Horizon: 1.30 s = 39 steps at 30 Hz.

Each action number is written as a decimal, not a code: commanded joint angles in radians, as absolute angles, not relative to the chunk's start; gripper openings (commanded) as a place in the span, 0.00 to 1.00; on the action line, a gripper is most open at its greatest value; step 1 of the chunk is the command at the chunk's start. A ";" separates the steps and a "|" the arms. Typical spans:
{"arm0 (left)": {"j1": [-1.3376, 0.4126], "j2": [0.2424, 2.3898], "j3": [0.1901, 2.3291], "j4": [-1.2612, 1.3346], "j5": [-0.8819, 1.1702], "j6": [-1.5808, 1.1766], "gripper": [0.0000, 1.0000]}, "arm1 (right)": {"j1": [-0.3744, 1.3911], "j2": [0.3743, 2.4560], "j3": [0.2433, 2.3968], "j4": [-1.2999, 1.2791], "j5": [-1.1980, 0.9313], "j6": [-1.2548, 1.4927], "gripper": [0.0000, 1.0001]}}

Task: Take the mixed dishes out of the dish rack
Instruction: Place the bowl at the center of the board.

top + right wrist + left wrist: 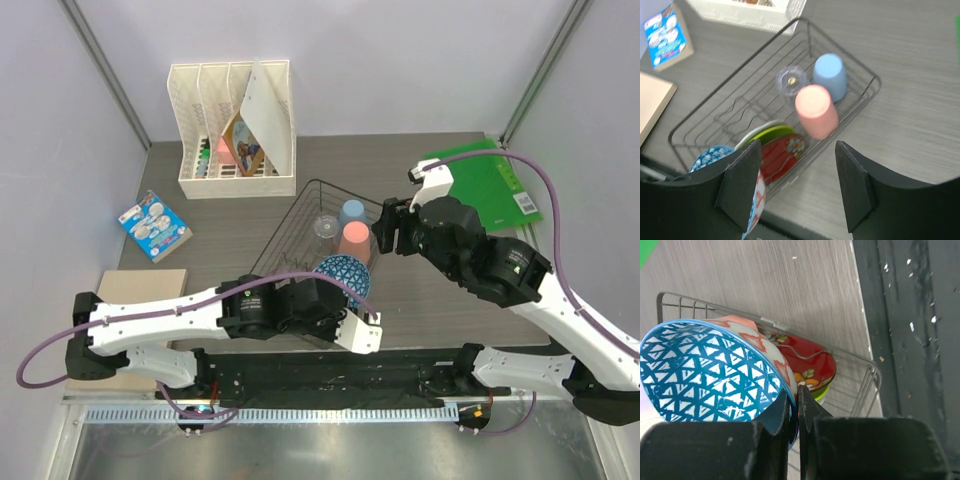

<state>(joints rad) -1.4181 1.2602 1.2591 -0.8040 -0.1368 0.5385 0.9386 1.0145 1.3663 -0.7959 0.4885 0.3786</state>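
The black wire dish rack [290, 215] stands mid-table. My left gripper [795, 401] is shut on the rim of the small blue patterned bowl [705, 375] at the rack's near end; in the top view the bowl [345, 272] sits by that gripper [338, 298]. Behind the bowl a red patterned plate [810, 362] leans on a green-rimmed plate [767, 136] and a white plate [751, 137]. The pink cup [815, 111], upside down, and a clear glass tumbler [791, 82] stand at the far end. My right gripper [797, 185] is open and empty above the rack's right side [385, 228].
A light blue cup [830, 75] stands upside down next to the pink cup. A white slotted file organizer [235, 130] stands at the back left. A green folder [490, 180] lies back right. A blue packet [155, 225] and a tan board [140, 295] lie at the left.
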 commanded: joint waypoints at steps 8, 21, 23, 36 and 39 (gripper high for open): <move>-1.417 1.279 1.292 -0.779 -0.164 0.692 0.00 | 0.934 0.993 1.296 -0.879 0.177 0.448 0.64; -1.416 1.276 1.292 -0.742 -0.138 0.687 0.00 | 0.934 1.011 1.135 -0.802 0.060 0.472 0.38; -1.416 1.269 1.286 -0.735 -0.135 0.687 0.00 | 0.934 1.017 1.117 -0.793 0.061 0.472 0.35; -1.416 1.223 1.307 -0.592 -0.365 0.603 0.37 | 0.934 0.950 1.232 -0.801 0.309 0.486 0.01; -1.416 1.198 1.302 -0.545 -0.429 0.580 0.86 | 0.933 0.979 1.331 -0.843 0.415 0.474 0.01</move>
<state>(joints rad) -1.4235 1.2667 1.2594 -0.6697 -0.2649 0.6323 0.9360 0.9920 1.1751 -0.8486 0.2455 0.4759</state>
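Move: The left hand holds the blue-patterned bowl by its near rim, the bowl's middle lying about 5 cm ahead of it, 1 cm right and 1 cm below. From the open right hand that middle is some 9 cm back, 10 cm left and 13 cm down. Deeper down in the rack, the pink cup stands about 13 cm ahead of the right hand and 7 cm left, 26 cm below; the red plate is some 4 cm back, 12 cm left and 24 cm below. The right fingers pinch the bowl's right-hand rim after coming about 12 cm down, 6 cm back and 4 cm left, tipping down some 20 degrees and turning counter-clockwise. The left hand stays nearly still, easing slightly right, then opens about halfway to let go and rises a few centimetres, while the right lifts the rim some 3 cm, forward and right. ##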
